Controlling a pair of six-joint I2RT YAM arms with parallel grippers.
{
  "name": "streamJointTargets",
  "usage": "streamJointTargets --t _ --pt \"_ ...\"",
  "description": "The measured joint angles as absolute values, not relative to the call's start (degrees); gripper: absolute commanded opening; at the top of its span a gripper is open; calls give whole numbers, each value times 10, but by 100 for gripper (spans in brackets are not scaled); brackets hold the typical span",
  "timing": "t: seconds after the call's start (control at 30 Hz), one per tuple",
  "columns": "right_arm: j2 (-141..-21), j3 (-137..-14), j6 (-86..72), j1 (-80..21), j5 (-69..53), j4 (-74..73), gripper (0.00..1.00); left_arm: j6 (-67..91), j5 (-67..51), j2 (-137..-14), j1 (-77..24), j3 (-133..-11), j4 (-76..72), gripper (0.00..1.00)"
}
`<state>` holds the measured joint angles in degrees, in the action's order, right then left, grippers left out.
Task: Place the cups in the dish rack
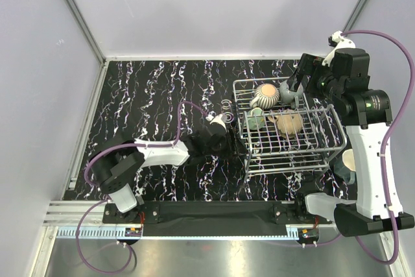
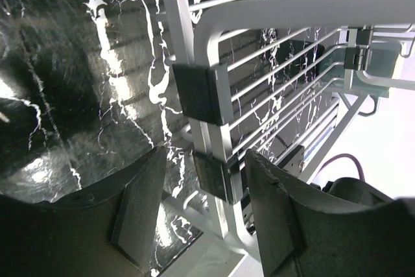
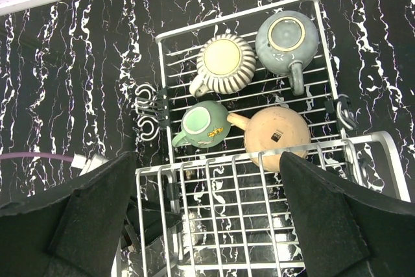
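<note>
The silver wire dish rack (image 1: 295, 163) stands at the table's right. Several cups lie upside down in its far half: a cream striped one (image 3: 225, 63), a grey-green one (image 3: 286, 42), a teal-green one (image 3: 205, 123) and a tan one (image 3: 279, 135). Another cup (image 1: 347, 160) sits on the table right of the rack, half hidden by the right arm. My left gripper (image 2: 204, 155) is open at the rack's left side, its fingers either side of a frame post (image 2: 214, 134) without touching it. My right gripper (image 3: 207, 160) hangs wide open and empty above the rack.
White wire hooks (image 3: 146, 111) stick out from the rack's left side, close to the left gripper (image 1: 227, 137). A purple cable (image 1: 188, 108) loops over the left arm. Pale walls close in the black marbled table (image 1: 155, 89) on three sides.
</note>
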<state>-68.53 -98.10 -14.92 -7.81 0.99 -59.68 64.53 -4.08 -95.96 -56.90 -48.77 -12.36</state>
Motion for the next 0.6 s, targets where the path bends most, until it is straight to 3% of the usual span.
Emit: streamJointTargets --t 0.23,0.4,0.47,0.6 --pt "-682 -981 -148 -78 9 -597 100 650 -41 -971 -568 -492 -125 52" --pt "-682 -981 -152 -78 8 -599 100 648 -61 -977 -559 -494 -138 44" --pt "-684 -981 -154 -78 8 -599 100 644 -70 -979 -554 -497 -136 36" --pt "-693 -985 -155 -78 13 -606 100 631 -94 -982 -541 -506 -132 31"
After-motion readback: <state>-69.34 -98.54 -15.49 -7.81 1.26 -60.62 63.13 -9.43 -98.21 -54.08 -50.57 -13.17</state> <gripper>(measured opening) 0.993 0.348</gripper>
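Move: My left hand's open fingers already straddle the dish rack's front-left frame; the black clip there is about 1 cm ahead, 1 cm to the right and 1 cm below. From this hand the green cup stands some 10 cm ahead and 5 cm right, the tan cup 8 cm ahead and 15 cm right, the striped cup 17 cm ahead and 8 cm right, all about 2 cm lower. From my right hand the clip lies roughly 9 cm back, 15 cm left and 30 cm below. I close my left fingers from a bit over half open to about a third, pinching the rack's front-left frame at its lower black clip. As they shut, my left hand eases forward about 1 cm, dipping half a centimetre first and coming back up, its pointing direction almost unchanged. ##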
